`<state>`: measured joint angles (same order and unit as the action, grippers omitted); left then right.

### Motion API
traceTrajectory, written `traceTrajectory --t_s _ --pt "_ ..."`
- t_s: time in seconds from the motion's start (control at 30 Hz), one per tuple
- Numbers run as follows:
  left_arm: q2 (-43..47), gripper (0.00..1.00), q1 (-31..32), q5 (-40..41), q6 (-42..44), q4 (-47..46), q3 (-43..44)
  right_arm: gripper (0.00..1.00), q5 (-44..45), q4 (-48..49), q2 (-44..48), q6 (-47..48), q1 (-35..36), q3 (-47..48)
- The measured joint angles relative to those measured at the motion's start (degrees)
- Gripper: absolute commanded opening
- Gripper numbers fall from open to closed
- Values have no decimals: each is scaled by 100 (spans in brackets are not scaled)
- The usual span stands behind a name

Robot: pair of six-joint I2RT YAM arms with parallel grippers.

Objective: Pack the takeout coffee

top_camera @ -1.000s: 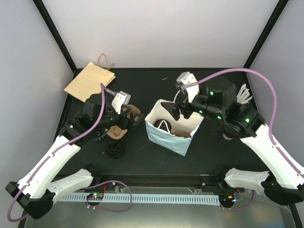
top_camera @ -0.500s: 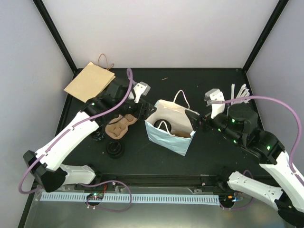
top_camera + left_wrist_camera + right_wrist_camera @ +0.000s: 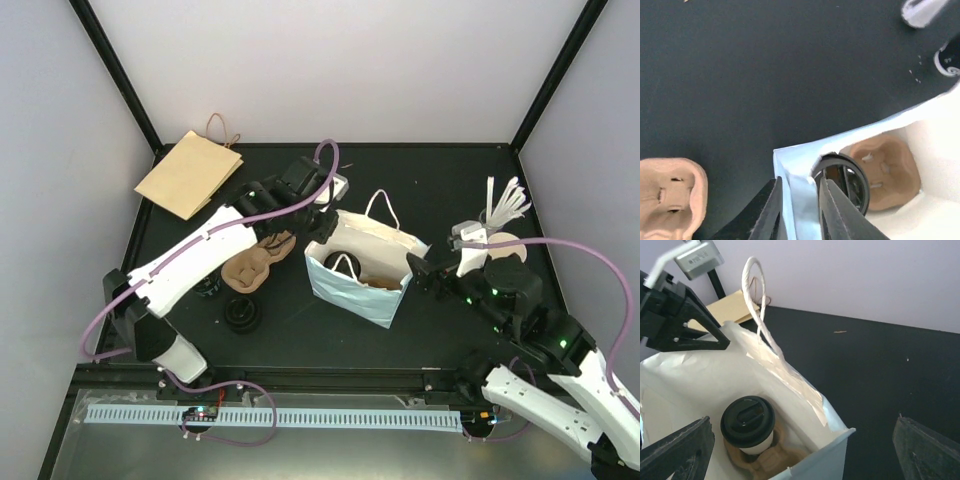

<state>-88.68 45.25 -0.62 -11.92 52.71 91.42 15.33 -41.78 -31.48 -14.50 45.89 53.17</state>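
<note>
The takeout coffee [image 3: 747, 422], a small white cup with a black lid, stands in a pulp carrier [image 3: 765, 460] inside the white paper bag [image 3: 355, 290]. My left gripper [image 3: 322, 232] is at the bag's back-left corner. In the left wrist view its jaws [image 3: 799, 180] straddle the bag's rim [image 3: 805, 155], one finger outside and one inside, pinching the paper fold. The cup's lid [image 3: 842, 182] sits just beyond the inner finger. My right gripper [image 3: 425, 270] hangs wide open by the bag's right side, holding nothing.
A second pulp carrier [image 3: 250, 268] lies left of the bag, with black lids [image 3: 243, 313] in front of it. A flat brown paper bag [image 3: 190, 172] lies at the back left. A white bundle [image 3: 505, 200] stands at the back right. The bag's rope handle [image 3: 757, 305] sticks up.
My left arm swung right from the loose pulp carrier to the bag's corner and closed its jaws on the rim. My right arm pulled back from over the bag, still open.
</note>
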Motion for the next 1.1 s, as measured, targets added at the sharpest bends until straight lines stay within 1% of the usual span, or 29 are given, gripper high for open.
traceTrajectory --t_s 0.03,0.13,0.23,0.57,0.77,0.93,1.1 --pt "-109 10 9 74 -17 87 111 100 31 35 94 -9 0 -37" --pt "-334 4 9 269 -94 282 343 100 114 92 286 -48 0 -105" --pt "-409 2 11 393 -122 411 474 100 160 103 348 -66 0 -146" --pt "-409 1 -74 730 -114 494 597 100 260 105 348 -63 0 -278" --pt "-494 2 -369 675 -114 446 789 100 337 105 275 -81 0 -286" --pt "-955 2 -765 378 -122 363 1355 100 542 15 81 -190 0 -284" --pt "-1644 2 -1104 125 -166 267 1978 100 669 -118 79 -302 0 -284"
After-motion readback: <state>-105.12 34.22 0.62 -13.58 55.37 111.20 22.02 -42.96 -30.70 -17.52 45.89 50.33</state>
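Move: The blue bag's far-left rim corner sits right between the left fingers, about 1 cm below the hand point; the bag's middle is some 8 cm back, 10 cm right and 11 cm below. The lidded cup inside lies about 3 cm back, 7 cm right, 13 cm down, and the cup carrier 12 cm left, level, 18 cm down. From the right hand, that rim corner is about 9 cm ahead, 22 cm left, 7 cm lower. Left fingers shut on the blue bag's far-left rim, then drag it about 11 cm forward, turning slightly counter-clockwise. ##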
